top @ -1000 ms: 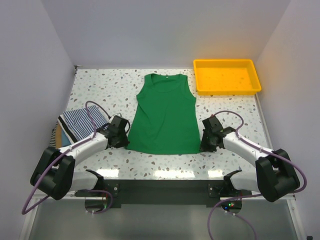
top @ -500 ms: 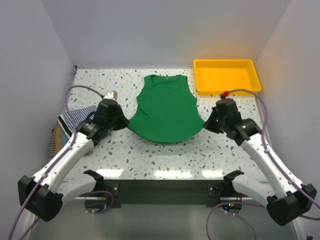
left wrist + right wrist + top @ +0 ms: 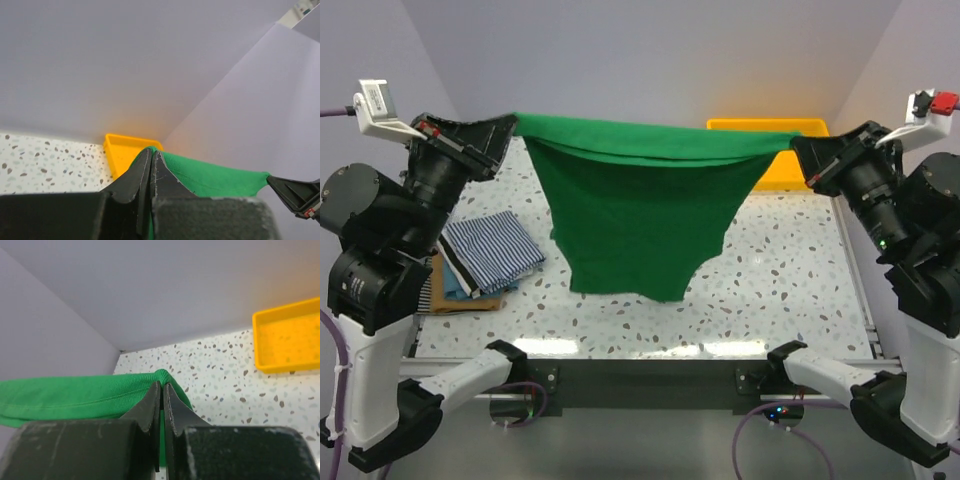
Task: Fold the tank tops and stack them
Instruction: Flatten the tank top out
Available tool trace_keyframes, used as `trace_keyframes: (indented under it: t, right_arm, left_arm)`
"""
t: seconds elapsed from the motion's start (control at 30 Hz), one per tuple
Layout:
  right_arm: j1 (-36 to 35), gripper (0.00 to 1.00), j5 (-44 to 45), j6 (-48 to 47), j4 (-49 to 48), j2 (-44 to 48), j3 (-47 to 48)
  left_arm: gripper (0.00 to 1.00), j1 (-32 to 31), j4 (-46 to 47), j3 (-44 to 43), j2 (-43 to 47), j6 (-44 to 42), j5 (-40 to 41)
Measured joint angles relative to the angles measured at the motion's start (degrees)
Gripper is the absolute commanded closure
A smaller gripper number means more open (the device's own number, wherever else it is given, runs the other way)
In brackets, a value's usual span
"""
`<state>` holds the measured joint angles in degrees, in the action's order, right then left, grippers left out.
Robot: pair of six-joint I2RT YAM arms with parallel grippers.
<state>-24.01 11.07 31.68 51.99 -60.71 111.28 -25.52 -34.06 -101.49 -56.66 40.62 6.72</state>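
The plain green tank top (image 3: 640, 205) hangs in the air, stretched between both grippers, its hem edge taut along the top and the rest drooping toward the table. My left gripper (image 3: 510, 127) is shut on its left end; the cloth shows at the jaws in the left wrist view (image 3: 200, 175). My right gripper (image 3: 798, 148) is shut on its right end, seen in the right wrist view (image 3: 90, 397). A folded navy-white striped tank top (image 3: 495, 250) lies at the left on a pile with a tan one (image 3: 455, 298) under it.
A yellow plastic tray (image 3: 770, 160) sits at the back right, partly behind the raised cloth; it also shows in the left wrist view (image 3: 122, 150) and the right wrist view (image 3: 287, 335). White walls close in the speckled table (image 3: 780, 270) on three sides.
Both arms rose from the table with the green tank top's lower corners and spread apart. The top went from lying flat to hanging stretched high in the air.
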Motion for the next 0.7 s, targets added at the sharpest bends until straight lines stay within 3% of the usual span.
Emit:
trace_keyframes:
  t: [0.13, 0.33, 0.5, 0.7]
  right_arm:
    - [0.0, 1.0, 0.15, -2.19, -0.83, -3.23, 5.14]
    - [0.02, 1.0, -1.7, -3.96, -4.92, -13.77, 4.72]
    - [0.57, 1.0, -4.28, -5.09, -8.61, -29.42, 8.59]
    - [3.13, 1.0, -9.14, -5.07, -8.9, -49.68, 26.95]
  left_arm:
    - [1.0, 0.0, 1.86, -3.19, -2.38, -0.02, 0.79]
    - [1.0, 1.55, 4.92, -2.01, -10.05, -1.51, 2.45]
    - [1.0, 11.06, 10.93, -1.81, -22.49, -0.7, -7.69]
    - [1.0, 17.35, 11.63, -19.93, -45.7, 0.92, -21.4]
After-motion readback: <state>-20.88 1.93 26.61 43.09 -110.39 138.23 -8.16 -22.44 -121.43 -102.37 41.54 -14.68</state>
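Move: Both hands already hold the green tank top by the corners of its lower edge; its middle hangs about 17 cm in from each hand and some 27 cm below. The bare far table it is carried to is centred about 40 cm ahead: 17 cm right of and 56 cm below the left hand, 17 cm left of and 53 cm below the right. The folded pile lies 10 cm ahead, 20 cm left and 53 cm below the left hand; the yellow bin 48 cm ahead, 18 cm right and 50 cm below the right. Keeping their pinch on the two corners, both hands rise a touch, then swing forward together about 27 cm towards the far end of the table while sinking some 10 cm, trailing the hanging tank top beneath and behind them. The right hand also comes about 11 cm left and the left hand slightly right, so the corners draw closer together, and both wrists tip some 10 to 15 degrees downward. ##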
